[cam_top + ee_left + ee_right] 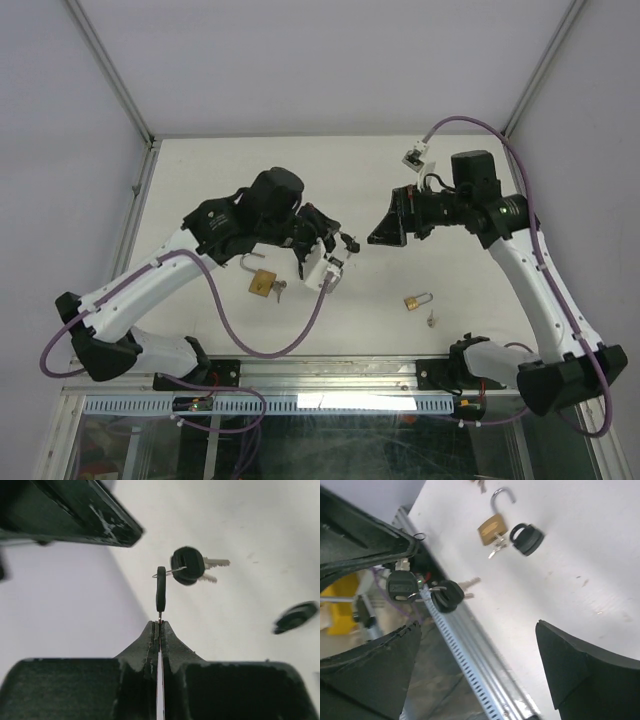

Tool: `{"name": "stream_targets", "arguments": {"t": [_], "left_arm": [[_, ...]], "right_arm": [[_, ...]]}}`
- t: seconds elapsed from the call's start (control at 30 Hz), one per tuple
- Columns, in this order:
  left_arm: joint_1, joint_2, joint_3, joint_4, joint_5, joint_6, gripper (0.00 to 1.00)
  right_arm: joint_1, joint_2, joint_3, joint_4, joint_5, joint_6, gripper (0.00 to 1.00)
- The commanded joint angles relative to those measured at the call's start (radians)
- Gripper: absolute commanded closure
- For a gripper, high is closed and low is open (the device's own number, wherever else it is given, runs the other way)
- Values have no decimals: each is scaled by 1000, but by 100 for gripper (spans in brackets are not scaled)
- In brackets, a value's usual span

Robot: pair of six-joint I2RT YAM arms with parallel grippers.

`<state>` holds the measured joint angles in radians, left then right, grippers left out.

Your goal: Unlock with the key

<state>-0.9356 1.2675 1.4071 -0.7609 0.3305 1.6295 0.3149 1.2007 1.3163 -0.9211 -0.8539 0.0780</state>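
Note:
My left gripper [338,250] is shut on the blade of a black-headed key [160,587] and holds it above the table. Two more keys [189,566] hang from its ring. The bunch also shows in the right wrist view [445,595]. My right gripper [385,232] is open and empty, facing the left one, with the bunch just beyond its fingers [370,670]. A brass padlock [262,281] lies on the table with its shackle open and a key in it [497,544]. A second brass padlock [417,300] lies shut, a small key [431,320] beside it.
A white camera on a purple cable is mounted on my right arm. A perforated metal rail [300,400] runs along the table's near edge. A blurred dark object [295,617] lies on the table at the right of the left wrist view.

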Motion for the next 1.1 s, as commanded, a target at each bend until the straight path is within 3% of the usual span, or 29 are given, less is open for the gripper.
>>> {"name": "stream_targets", "arguments": {"t": [0.0, 0.1, 0.2, 0.27, 0.43, 0.57, 0.6, 0.8, 1.07], "left_arm": [[-15, 222, 292, -667, -34, -359, 100], [-17, 346, 408, -687, -53, -702, 100], [-17, 383, 454, -684, 21, -840, 100], [-16, 407, 476, -685, 56, -915, 100], [-8, 451, 536, -684, 89, -1033, 100], [-3, 471, 582, -685, 99, -1090, 100], [-3, 471, 590, -685, 106, -1096, 100], [-3, 473, 606, -686, 103, -1097, 100], [-3, 485, 641, -684, 120, -1095, 100]], "right_arm": [[-2, -194, -89, 182, 167, -92, 2], [1, -357, -309, 565, 93, -10, 6], [19, -487, -587, 1047, 93, 173, 12], [50, -516, -686, 1195, 117, 198, 14], [200, -477, -737, 1220, 97, 53, 9], [229, -437, -811, 1382, 13, 118, 7], [232, -424, -826, 1418, 8, 142, 9], [257, -403, -822, 1410, 67, 133, 42], [273, -365, -796, 1376, 63, 102, 55]]}}
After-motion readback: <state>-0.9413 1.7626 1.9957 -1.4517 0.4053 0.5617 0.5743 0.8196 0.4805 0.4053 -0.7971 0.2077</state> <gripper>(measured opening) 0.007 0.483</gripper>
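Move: The key sticks out of the left gripper's shut tips, its black head about 3 cm to that hand's right and 2 cm lower, level with it fore and aft. From the open right hand this head lies some 5 cm left, 2 cm higher and 1 cm back. Some 29 cm below the left hand, the black padlock stands 8 cm left and 2 cm ahead, the brass padlock 17 cm left and 2 cm back. Keep the key pinched in the left gripper and dip it about 10 cm, raise it again by a third of that, drawing back 5 cm and rolling it some 80 degrees so the fingers point steeply down. After a slight sway right, bring the right gripper left and back, a little down, towards the key, levelling its fingers to point left; half close them astride the key's head. ##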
